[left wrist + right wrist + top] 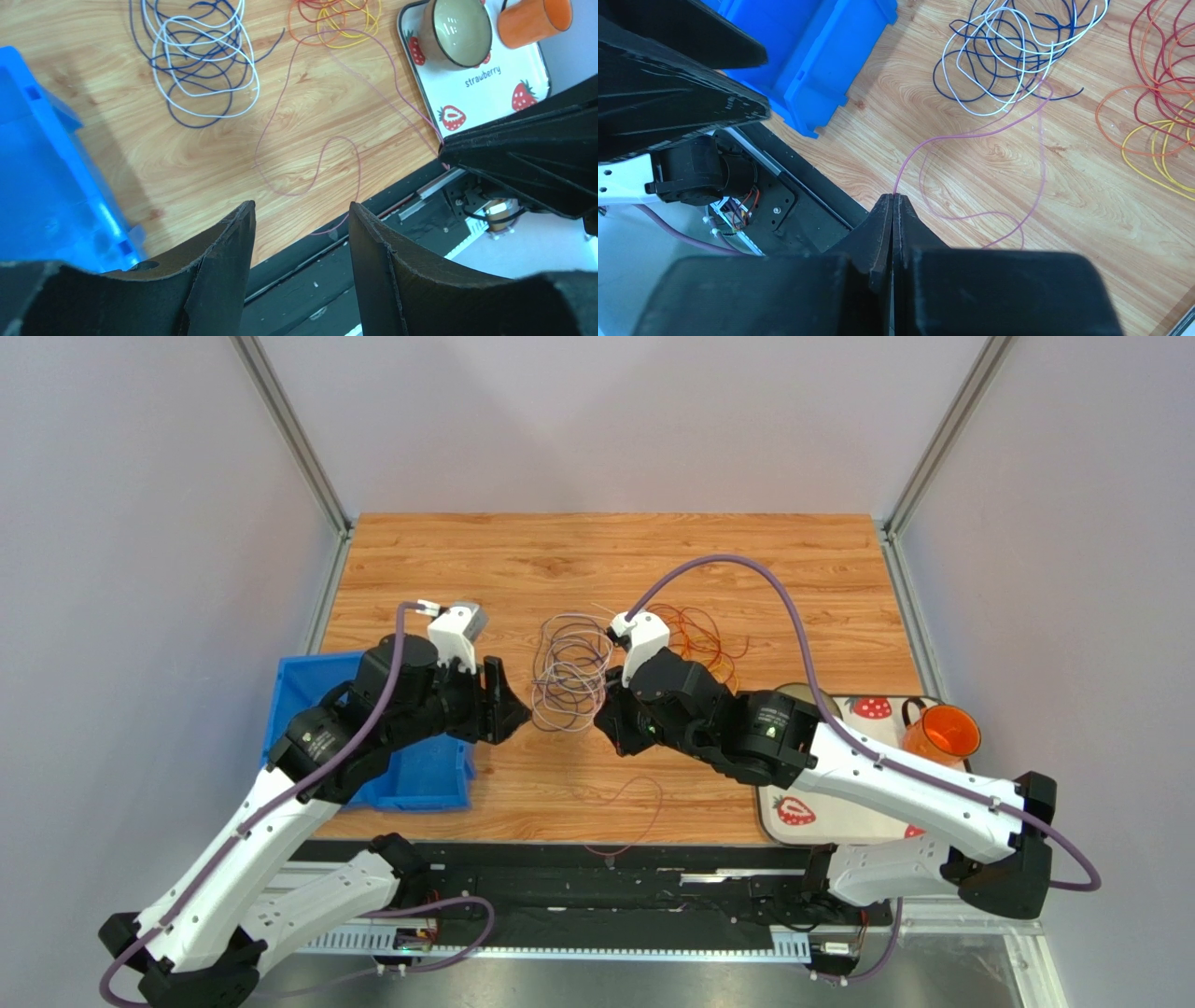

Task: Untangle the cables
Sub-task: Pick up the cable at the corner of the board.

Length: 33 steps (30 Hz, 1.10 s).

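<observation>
The cables lie mid-table in loose bundles: white and dark blue loops (pixel 568 675) (pixel 200 63) (pixel 1011 49), and red-orange and yellow loops (pixel 697 633) (pixel 337 17) (pixel 1165 105). A single thin pink-purple cable (pixel 309 161) (pixel 980 129) trails from the bundles across the wood toward the front edge. My right gripper (pixel 606 717) (pixel 893 197) is shut on one end of that pink-purple cable, high over the middle of the table. My left gripper (pixel 515 711) (pixel 302 210) faces it from the left, open, with nothing between its fingers.
A blue bin (pixel 428 773) (pixel 808 49) sits at the left under my left arm. At the right, a strawberry-print tray (pixel 793 812) (pixel 491 84) carries a bowl (pixel 460 31) and an orange cup (pixel 940 735). The black front rail runs along the front edge of the table.
</observation>
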### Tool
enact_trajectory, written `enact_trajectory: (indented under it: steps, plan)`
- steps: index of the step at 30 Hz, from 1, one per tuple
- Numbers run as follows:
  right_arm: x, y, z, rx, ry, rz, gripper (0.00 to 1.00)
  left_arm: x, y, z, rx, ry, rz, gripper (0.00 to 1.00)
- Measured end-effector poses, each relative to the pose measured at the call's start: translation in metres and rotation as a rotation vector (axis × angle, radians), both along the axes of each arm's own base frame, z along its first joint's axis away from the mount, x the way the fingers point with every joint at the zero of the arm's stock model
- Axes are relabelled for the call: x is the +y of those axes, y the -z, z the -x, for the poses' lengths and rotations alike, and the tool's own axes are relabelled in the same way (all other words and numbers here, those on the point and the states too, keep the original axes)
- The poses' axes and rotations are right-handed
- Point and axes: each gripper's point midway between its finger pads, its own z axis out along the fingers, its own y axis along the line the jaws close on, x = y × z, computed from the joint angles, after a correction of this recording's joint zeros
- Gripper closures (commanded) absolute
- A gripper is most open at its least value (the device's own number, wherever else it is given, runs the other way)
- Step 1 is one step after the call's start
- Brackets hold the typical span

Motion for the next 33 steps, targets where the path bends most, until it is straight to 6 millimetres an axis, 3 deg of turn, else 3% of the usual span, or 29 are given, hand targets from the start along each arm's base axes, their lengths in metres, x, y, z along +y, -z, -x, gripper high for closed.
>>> enact_trajectory:
  steps: [2,8,11,24,33]
  plan:
    - [-0.001,0.003,0.000,0.001,-0.001,0.004,1.00,-0.005,0.009,-0.001,0.019,0.000,0.016,0.40]
    - [-0.015,0.010,0.001,0.004,0.012,0.010,1.00,-0.022,0.099,-0.002,0.225,-0.015,-0.014,0.39]
    - [-0.023,0.009,0.001,0.000,0.022,0.000,1.00,-0.029,0.129,-0.006,0.291,-0.024,-0.059,0.38]
    - [-0.042,-0.007,0.003,-0.024,0.043,-0.055,1.00,-0.074,0.193,-0.027,0.320,0.016,-0.183,0.37]
    - [-0.052,-0.017,0.004,-0.042,0.042,-0.072,1.00,-0.110,0.200,-0.052,0.248,0.050,-0.216,0.45]
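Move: The slack pink cable on the board lies about 10 cm to the left hand's right, some 5 cm ahead and 26 cm below. From that same hand the blue-and-white coil is roughly 18 cm ahead and 8 cm to the right, the blue bin about 8 cm ahead and 12 cm to the left. From the right hand, which already holds the pink cable, that slack lies about 6 cm ahead, 3 cm left and 25 cm below. Downwards fast, some 20 cm, the left hand sinks in front of the blue-and-white coil, veering right and finally levelling off to the right and forward, over the slack pink cable. Its fingers stay open and tip more steeply down. The right hand keeps the cable pinched in shut fingers and draws about 5 cm to its right. ##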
